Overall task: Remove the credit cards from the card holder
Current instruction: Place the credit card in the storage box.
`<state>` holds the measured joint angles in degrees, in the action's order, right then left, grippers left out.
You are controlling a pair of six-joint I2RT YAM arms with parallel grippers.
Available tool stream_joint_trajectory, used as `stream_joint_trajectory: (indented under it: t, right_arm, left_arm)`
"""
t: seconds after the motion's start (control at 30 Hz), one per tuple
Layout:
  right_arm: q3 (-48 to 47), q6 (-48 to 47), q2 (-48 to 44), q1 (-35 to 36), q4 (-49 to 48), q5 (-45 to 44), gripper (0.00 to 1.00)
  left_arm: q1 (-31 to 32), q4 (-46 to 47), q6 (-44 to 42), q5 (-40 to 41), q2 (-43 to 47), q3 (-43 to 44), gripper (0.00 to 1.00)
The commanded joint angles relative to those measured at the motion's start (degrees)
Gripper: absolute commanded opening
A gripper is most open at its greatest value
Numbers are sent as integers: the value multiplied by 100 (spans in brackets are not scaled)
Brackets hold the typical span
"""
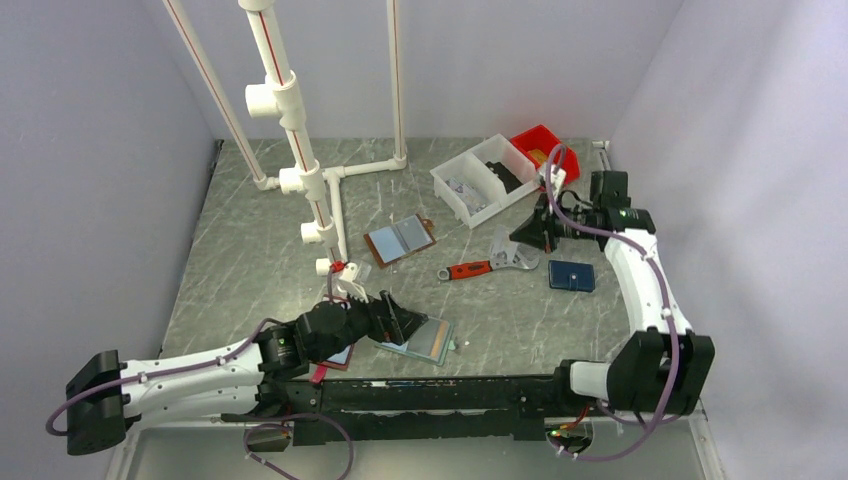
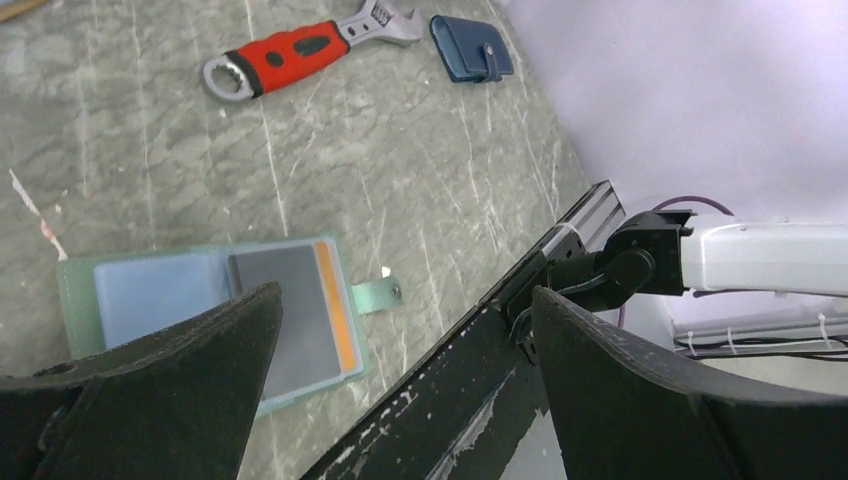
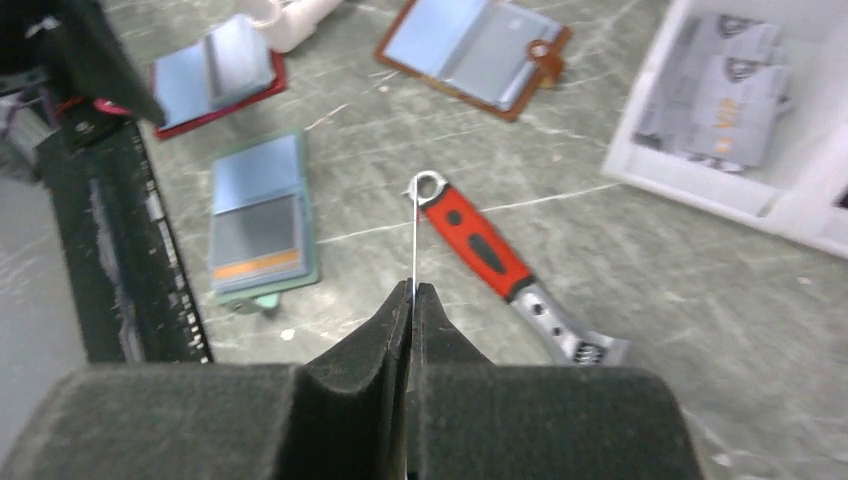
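The card holder (image 1: 428,341) lies open and flat near the table's front edge, mint-green at its edges. A grey credit card with an orange stripe (image 2: 292,312) shows in the panel nearest its strap. My left gripper (image 2: 405,295) hovers over the holder's left side, open, with nothing between its fingers. The holder (image 3: 258,215) also shows in the right wrist view. My right gripper (image 3: 413,288) is shut on a thin credit card (image 3: 413,230) seen edge-on. It hangs above the red-handled wrench (image 3: 480,245), near the white bin.
A brown-edged folder (image 1: 400,238) lies mid-table and a maroon-edged one (image 1: 335,357) sits under my left arm. A blue wallet (image 1: 571,275), a white bin (image 1: 480,180) holding grey cards, a red bin (image 1: 545,145) and a white pipe frame (image 1: 300,180) stand around. A black rail (image 1: 450,395) runs along the front.
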<state>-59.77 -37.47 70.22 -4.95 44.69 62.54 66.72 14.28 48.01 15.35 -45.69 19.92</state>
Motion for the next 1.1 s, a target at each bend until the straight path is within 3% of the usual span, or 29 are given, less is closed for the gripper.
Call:
stream_joint_trajectory:
  t: [0.0,0.4,0.8,1.07]
  right_arm:
    - [-972,158,594,-19,-264,-830,0]
    - [-2663,-124,1879,378,-196,-1837,0]
    - [-4676,-467,3566,940,773,-2199,0]
    - [-5356,-381,4395,1203,871,-2371,0]
  left_arm:
    - [-1,-370,336,96,241,0,99]
    - [-1,-519,333,16,244,9,99]
    - [-1,-680,340,57,450,-118,99]
    - [-1,-701,19,146,581,-130,99]
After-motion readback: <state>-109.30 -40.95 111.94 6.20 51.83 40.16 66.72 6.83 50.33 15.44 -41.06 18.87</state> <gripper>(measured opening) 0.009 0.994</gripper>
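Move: The right hand holds the white card; the storage box's compartment of white cards lies about 25 cm ahead of it, 8 cm to its left and some 17 cm below. The black-card compartment is about 30 cm ahead and 3 cm right, the red box 35 cm ahead and 14 cm right. The wrench lies 3 cm ahead and 4 cm left, 20 cm below. From the left hand, the white-card compartment is roughly 37 cm ahead and 19 cm right. Carry the pinched white card forward about 19 cm with the right hand, off the wrench area to the storage box, bowing slightly right at first, then swinging back left as you come in. Rise a couple of centimetres on the way and sink again at the end, tipping the fingers some 20 degrees further down towards the white-card compartment; keep them shut. ##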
